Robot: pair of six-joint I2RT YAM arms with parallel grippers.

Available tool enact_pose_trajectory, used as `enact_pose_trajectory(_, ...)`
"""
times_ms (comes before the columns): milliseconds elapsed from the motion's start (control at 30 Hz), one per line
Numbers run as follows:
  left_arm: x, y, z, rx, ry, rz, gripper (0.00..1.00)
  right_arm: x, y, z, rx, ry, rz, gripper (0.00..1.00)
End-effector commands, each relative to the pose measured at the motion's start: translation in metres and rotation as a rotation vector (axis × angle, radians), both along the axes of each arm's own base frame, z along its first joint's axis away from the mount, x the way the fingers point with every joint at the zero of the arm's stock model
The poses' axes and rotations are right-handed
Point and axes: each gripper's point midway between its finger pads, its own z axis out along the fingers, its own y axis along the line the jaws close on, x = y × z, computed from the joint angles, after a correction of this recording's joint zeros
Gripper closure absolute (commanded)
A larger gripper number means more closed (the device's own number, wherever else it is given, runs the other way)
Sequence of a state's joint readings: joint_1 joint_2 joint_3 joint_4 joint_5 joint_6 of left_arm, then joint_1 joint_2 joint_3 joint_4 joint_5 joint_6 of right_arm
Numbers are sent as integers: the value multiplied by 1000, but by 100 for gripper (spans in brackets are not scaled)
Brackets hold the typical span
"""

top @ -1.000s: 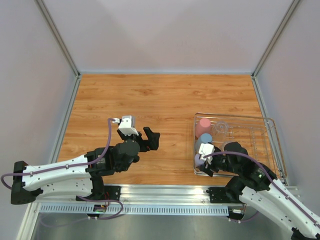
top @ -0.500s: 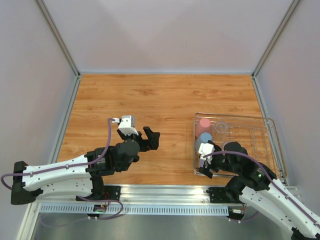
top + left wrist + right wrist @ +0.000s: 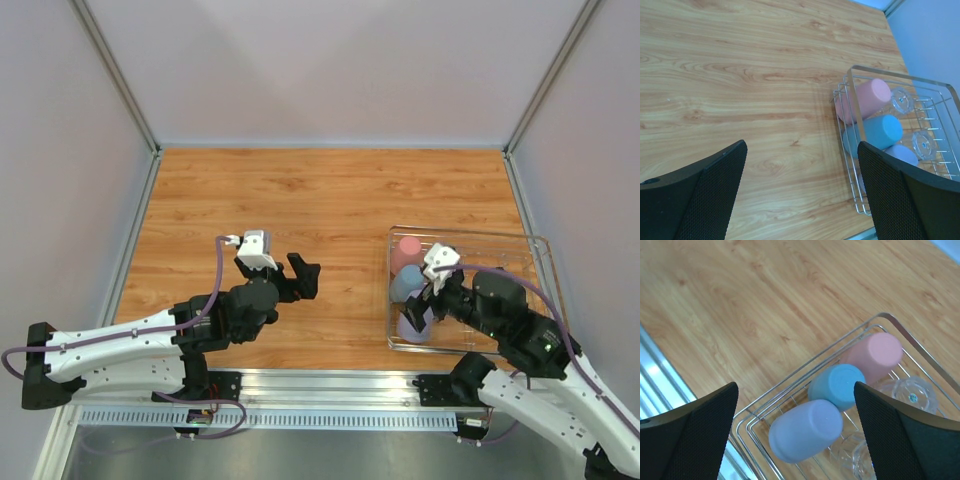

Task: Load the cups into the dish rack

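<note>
The dish rack [image 3: 470, 231] sits at the right of the wooden table, also visible in the wrist views as dish rack [image 3: 900, 77] and dish rack [image 3: 805, 365]. Along its left side lie a pink cup [image 3: 875, 354], a blue cup [image 3: 837, 386] and a lavender cup [image 3: 805, 430], bottoms toward the camera. Two clear glass tumblers [image 3: 910, 392] [image 3: 852, 455] stand beside them. My right gripper [image 3: 428, 300] [image 3: 795, 385] hangs open above the lavender cup [image 3: 414, 322], holding nothing. My left gripper [image 3: 297, 278] [image 3: 801, 144] is open over bare wood left of the rack.
Grey walls with metal posts close the table on three sides. A metal rail [image 3: 330, 380] runs along the near edge just below the rack. Bare wooden tabletop [image 3: 300, 200] stretches left and behind the rack.
My right gripper has opened wide and risen away from the lavender cup, which stays lying in the rack's near left corner. The left arm has not moved.
</note>
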State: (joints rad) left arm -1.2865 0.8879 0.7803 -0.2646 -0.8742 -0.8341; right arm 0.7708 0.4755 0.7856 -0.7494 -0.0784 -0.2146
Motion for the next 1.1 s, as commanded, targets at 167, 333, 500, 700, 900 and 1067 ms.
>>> enact_pose_trajectory(167, 1, 8, 8, -26, 1, 26, 0, 16, -32, 1, 50, 499, -671, 0)
enact_pose_trajectory(333, 1, 10, 10, -21, -5, 23, 0, 15, -43, -14, 108, 530, -802, 0)
enact_pose_trajectory(500, 0, 16, 8, -33, -6, 33, 0, 4, -41, -25, 160, 596, -808, 2)
enact_pose_trajectory(700, -1, 15, 8, -30, -6, 25, 0, 7, -18, -45, 180, 621, -713, 6)
enact_pose_trajectory(900, -2, 16, 5, -42, 2, 26, 0, 14, -2, -44, 147, 604, -620, 6)
enact_pose_trajectory(1067, -1, 17, 5, -45, -1, 32, 0, 22, -1, -46, 98, 555, -593, 4)
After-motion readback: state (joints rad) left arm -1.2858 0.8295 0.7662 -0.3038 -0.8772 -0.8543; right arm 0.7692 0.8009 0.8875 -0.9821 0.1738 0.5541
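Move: The lavender cup leans upside down in the near-left corner of the dish rack, some 3 cm back from the open right hand, 6 cm to its right and about 14 cm below. The blue cup is 8 cm farther out than the lavender one and 2 cm left of it; the nearer clear cup stands level with the right hand, 15 cm to its right. From the left hand the lavender cup lies roughly 26 cm right and 7 cm back. Over the lavender cup, already let go, the right hand first rises about 3 cm while reaching forward, then draws back and to the right and sinks roughly 9 cm from that peak towards the cup, easing back left at the end. Meanwhile the wrist turns some 40 degrees clockwise and tips the fingers steeply down; they stay wide open, with no touch to be seen. ##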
